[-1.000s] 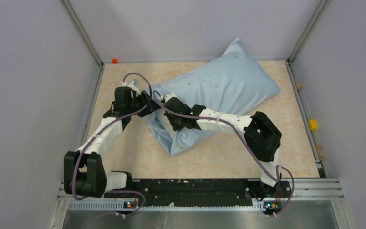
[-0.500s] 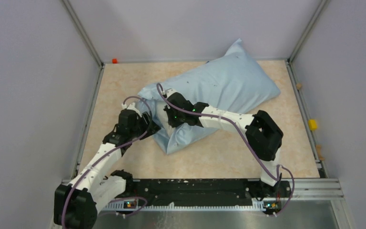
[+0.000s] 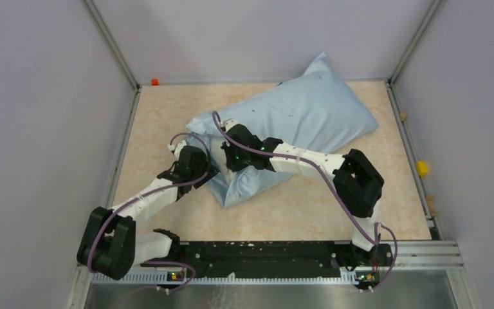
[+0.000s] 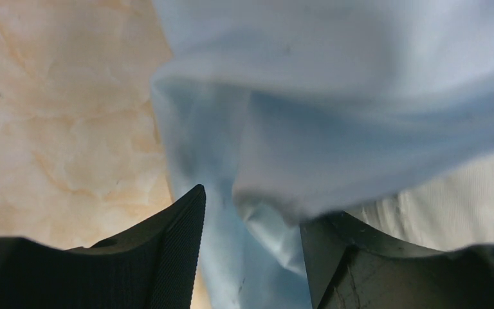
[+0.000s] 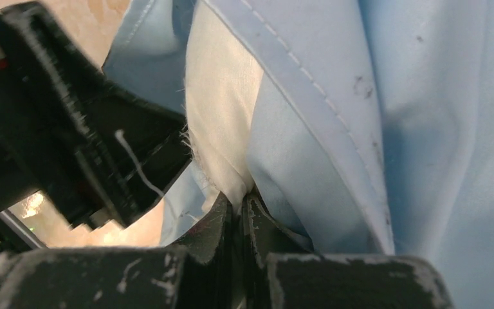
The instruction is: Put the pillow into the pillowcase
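Note:
The light-blue pillowcase (image 3: 302, 116) lies diagonally across the table, plump with the pillow inside. At its near-left open end, off-white pillow (image 5: 222, 116) fabric shows beside the blue hem (image 5: 309, 90). My right gripper (image 5: 241, 199) is shut on a pinch of that off-white fabric, at the opening (image 3: 228, 154). My left gripper (image 4: 251, 212) is open, its fingers astride a loose fold of pillowcase (image 4: 264, 161) cloth at the near-left corner (image 3: 207, 172). A strip of pillow (image 4: 463, 206) shows at the right of the left wrist view.
Grey walls close in the beige table (image 3: 161, 116) on three sides. A small orange piece (image 3: 155, 82) sits in the back-left corner and a yellow one (image 3: 422, 168) on the right rail. The black base rail (image 3: 264, 252) runs along the near edge.
My left arm has drawn back from the pillowcase's far-left edge to its near-left corner, and its jaws have widened. The right gripper has shifted slightly left, still pinching.

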`<state>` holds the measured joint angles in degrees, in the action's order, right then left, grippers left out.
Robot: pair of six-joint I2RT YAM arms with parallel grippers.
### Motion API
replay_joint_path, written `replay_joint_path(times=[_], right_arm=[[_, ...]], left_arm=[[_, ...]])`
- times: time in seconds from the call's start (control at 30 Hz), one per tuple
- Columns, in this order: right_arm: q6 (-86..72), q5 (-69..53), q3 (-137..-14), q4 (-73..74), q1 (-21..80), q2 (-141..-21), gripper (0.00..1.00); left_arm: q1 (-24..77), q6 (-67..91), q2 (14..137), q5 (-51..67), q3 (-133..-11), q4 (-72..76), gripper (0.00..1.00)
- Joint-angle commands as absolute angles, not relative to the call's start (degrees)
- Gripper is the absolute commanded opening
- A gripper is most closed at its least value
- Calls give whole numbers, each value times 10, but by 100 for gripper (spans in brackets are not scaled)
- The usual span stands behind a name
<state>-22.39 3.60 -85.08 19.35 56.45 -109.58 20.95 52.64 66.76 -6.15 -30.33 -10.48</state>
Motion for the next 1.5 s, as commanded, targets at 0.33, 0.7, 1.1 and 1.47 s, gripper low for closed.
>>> replay_joint_path(times=[0.33, 0.7, 1.1, 1.47], right_arm=[[-256, 96, -940, 199, 551, -1085, 0], [-331, 264, -926, 133, 569, -1159, 0], [-251, 145, -858, 114, 585, -1046, 52], [-157, 193, -904, 316, 657, -1063, 57]], left_arm=[[218, 382, 687, 71, -362, -96, 0], [215, 307, 537, 313, -465, -261, 0], [176, 364, 513, 179, -444, -275, 0], [150, 367, 511, 161, -387, -256, 0]])
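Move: The pillowcase's loose hem, which the left hand goes for, lies about 2 cm ahead of its open fingers, level with them; the case's far mouth corner is some 14 cm ahead and 7 to the left, its near corner 11 back and 4 to the right. The right hand already pinches the pillow's end; its destination inside the case's mouth is about 5 cm ahead and 1 cm left, about level. Forward a couple of centimetres, the left fingers shut on the pillowcase's hem, pull it back, right and up some 15 cm, turning clockwise, then sink about 6 cm and ease left, still pinching. The right hand carries the pinched pillow end forward and up about 5 cm, lowers it into the mouth, opens wide, and withdraws up and back. ##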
